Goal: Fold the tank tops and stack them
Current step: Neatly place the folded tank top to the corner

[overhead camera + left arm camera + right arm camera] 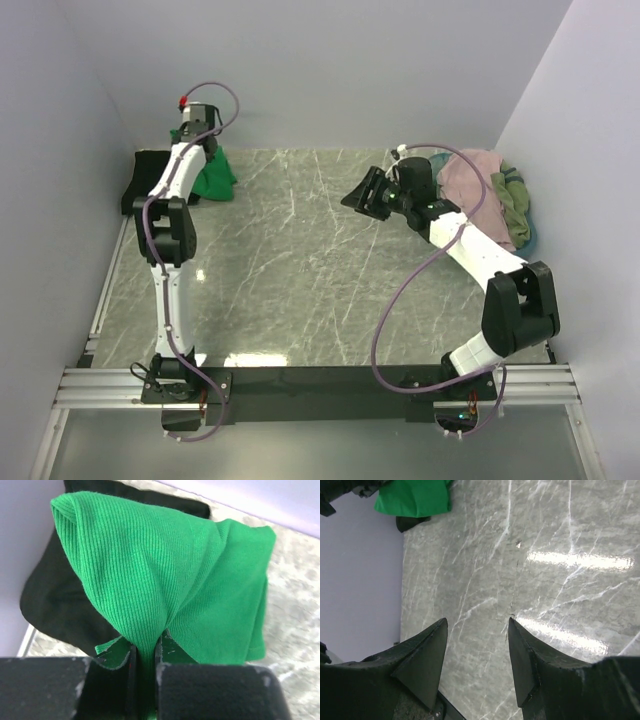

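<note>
My left gripper (203, 140) is at the far left corner, shut on a bunched fold of the bright green tank top (216, 176), which hangs from it down to the table. In the left wrist view the green top (175, 580) is pinched between the jaws of the left gripper (145, 655) and drapes over the folded black tank top (55, 605). That black top (140, 182) lies flat by the left wall. My right gripper (362, 195) hovers open over the bare middle of the table with nothing between its fingers (427, 655). A dusty pink top (475, 172) and an olive top (513, 200) are heaped at the right.
The teal garment lies under the heap against the right wall. Grey marble table (300, 280) is walled on the left, back and right. In the right wrist view the green top (415, 497) and black top (412, 524) show at the far corner.
</note>
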You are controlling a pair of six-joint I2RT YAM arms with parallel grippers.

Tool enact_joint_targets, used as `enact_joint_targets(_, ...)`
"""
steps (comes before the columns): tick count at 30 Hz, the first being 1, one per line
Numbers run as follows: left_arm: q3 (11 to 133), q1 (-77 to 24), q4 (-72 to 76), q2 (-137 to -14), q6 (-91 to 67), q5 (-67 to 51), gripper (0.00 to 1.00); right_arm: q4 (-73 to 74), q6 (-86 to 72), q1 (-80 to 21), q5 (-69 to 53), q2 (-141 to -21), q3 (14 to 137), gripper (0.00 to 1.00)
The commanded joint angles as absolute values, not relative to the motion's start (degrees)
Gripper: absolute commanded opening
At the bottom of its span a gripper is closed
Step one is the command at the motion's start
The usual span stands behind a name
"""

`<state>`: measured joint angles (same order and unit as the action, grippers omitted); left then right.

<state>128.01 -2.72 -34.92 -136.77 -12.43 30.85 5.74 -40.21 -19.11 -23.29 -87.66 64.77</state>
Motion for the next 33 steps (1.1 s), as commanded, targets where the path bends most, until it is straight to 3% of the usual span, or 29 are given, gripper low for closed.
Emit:
enact_joint_targets(1,132.3,-0.2,-33.1,-135.1,-9.8,26.9,0.0,2.2,-38.5,-19.7,-24.0,-86.7,63.5,0.59)
enact_joint_targets(21,135.0,6.2,-31.8,-130.5,-11.8,6.6,0.0,3.5,-36.9,-20.2,-23.1,-85.8,63.8,0.58)
enact_joint_targets(33,133.9,10.0,-30.0,-127.2,-15.7,3.3,0.0,3.3,-36.9,-20.3,-23.6,-86.6,64.0,0.58)
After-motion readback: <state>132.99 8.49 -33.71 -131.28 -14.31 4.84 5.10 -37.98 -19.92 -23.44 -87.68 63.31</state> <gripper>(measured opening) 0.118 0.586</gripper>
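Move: The left hand already holds the green folded tank top. The black folded one, where it is being taken, has its middle about 9 cm to this hand's left, level ahead and 12 cm below. The table's far left corner is roughly 10 cm ahead and 19 cm left, at table height; the green top's free part hangs about 6 cm right and 5 cm below. From the right hand the black top lies about 21 cm ahead, 60 cm left and 19 cm lower. Still pinching the green tank top's gathered edge, the left hand sweeps left about 5 cm on the black top's side, rising slightly. It eases back right a couple of centimetres as the wrist swings the fingers some 20 degrees clockwise, to point more nearly straight ahead, then lifts briskly about 6 cm more, edging left again at the end. The fingers stay shut. ##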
